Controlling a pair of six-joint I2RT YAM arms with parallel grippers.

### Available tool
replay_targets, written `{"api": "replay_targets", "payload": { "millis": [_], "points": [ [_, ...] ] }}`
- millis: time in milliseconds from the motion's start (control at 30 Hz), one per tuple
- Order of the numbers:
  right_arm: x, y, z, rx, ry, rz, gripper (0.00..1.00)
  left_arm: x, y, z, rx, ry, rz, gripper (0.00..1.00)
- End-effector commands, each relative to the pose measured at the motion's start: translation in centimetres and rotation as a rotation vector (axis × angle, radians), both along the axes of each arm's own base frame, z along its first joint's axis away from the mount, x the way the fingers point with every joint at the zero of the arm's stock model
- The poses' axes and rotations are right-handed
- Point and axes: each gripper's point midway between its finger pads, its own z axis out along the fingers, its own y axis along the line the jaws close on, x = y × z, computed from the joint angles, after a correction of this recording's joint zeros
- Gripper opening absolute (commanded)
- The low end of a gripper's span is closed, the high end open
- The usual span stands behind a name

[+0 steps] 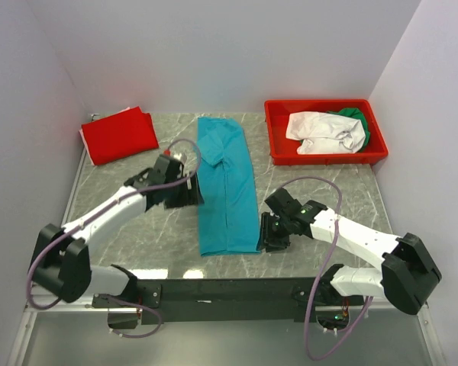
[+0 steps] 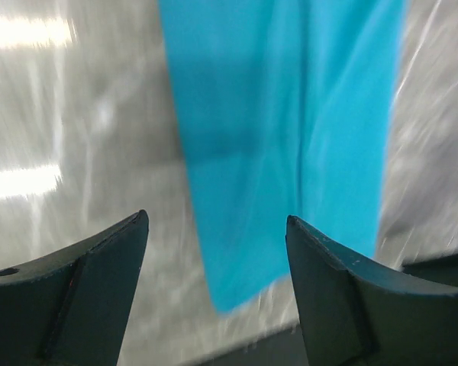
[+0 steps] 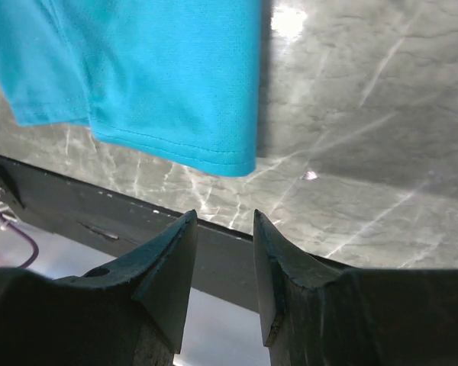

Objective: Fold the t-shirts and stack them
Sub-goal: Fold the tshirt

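The teal t-shirt point(image 1: 225, 187) lies folded into a long strip down the middle of the table. My left gripper point(image 1: 188, 197) hovers by its left edge; in the left wrist view it point(image 2: 215, 221) is open and empty, with the teal t-shirt point(image 2: 282, 114) ahead. My right gripper point(image 1: 272, 238) sits just right of the shirt's near right corner. Its jaws point(image 3: 224, 217) are open with nothing between them, the teal hem point(image 3: 160, 76) beyond. A folded red t-shirt point(image 1: 120, 135) rests at the back left. The white t-shirt point(image 1: 320, 131) and green t-shirt point(image 1: 355, 116) lie crumpled in the bin.
The red plastic bin point(image 1: 328, 158) stands at the back right. White walls close in the table on three sides. A black rail point(image 1: 229, 290) runs along the near edge between the arm bases.
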Motion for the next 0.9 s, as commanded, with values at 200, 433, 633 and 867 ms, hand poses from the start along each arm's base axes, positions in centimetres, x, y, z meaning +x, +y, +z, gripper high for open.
{"api": "replay_targets", "payload": {
  "millis": [200,433,633,867],
  "points": [
    [0.4,-0.5,-0.7,-0.007,-0.051,-0.047,0.43,-7.6,0.0,-1.2,-0.035,0.082,0.079,0.78],
    [1.8,0.7,-0.9,-0.001,-0.065,-0.026,0.43,-10.0,-1.6,-1.4,-0.047,0.121,0.050,0.78],
    [2.5,1.0,-1.9,-0.038,-0.052,-0.005,0.44,-11.3,-1.6,-2.4,-0.021,0.146,0.075,0.78],
    [2.0,0.8,-2.8,-0.052,-0.028,0.021,0.44,-12.8,-1.8,-3.9,-0.005,0.196,0.086,0.79]
  ]
}}
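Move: The shirt's near left corner lies about 14 cm back, 5 cm to the right and 11 cm below the left hand; the red folded shirt lies some 25 cm ahead and 24 cm left of that hand. From the right hand, the shirt's near right corner is about 1 cm ahead, 3 cm left and 5 cm down, and the near left corner about level with the hand and 21 cm left. Draw the open left gripper back about 12 cm towards the shirt's near left corner, fast at first then easing, sinking some 4 cm and tipping the fingers about 10 degrees steeper. Meanwhile lower the half-open right gripper some 3 cm, after a small drift right and then slightly forward, until its fingertips come close to the near right corner; close neither gripper. ##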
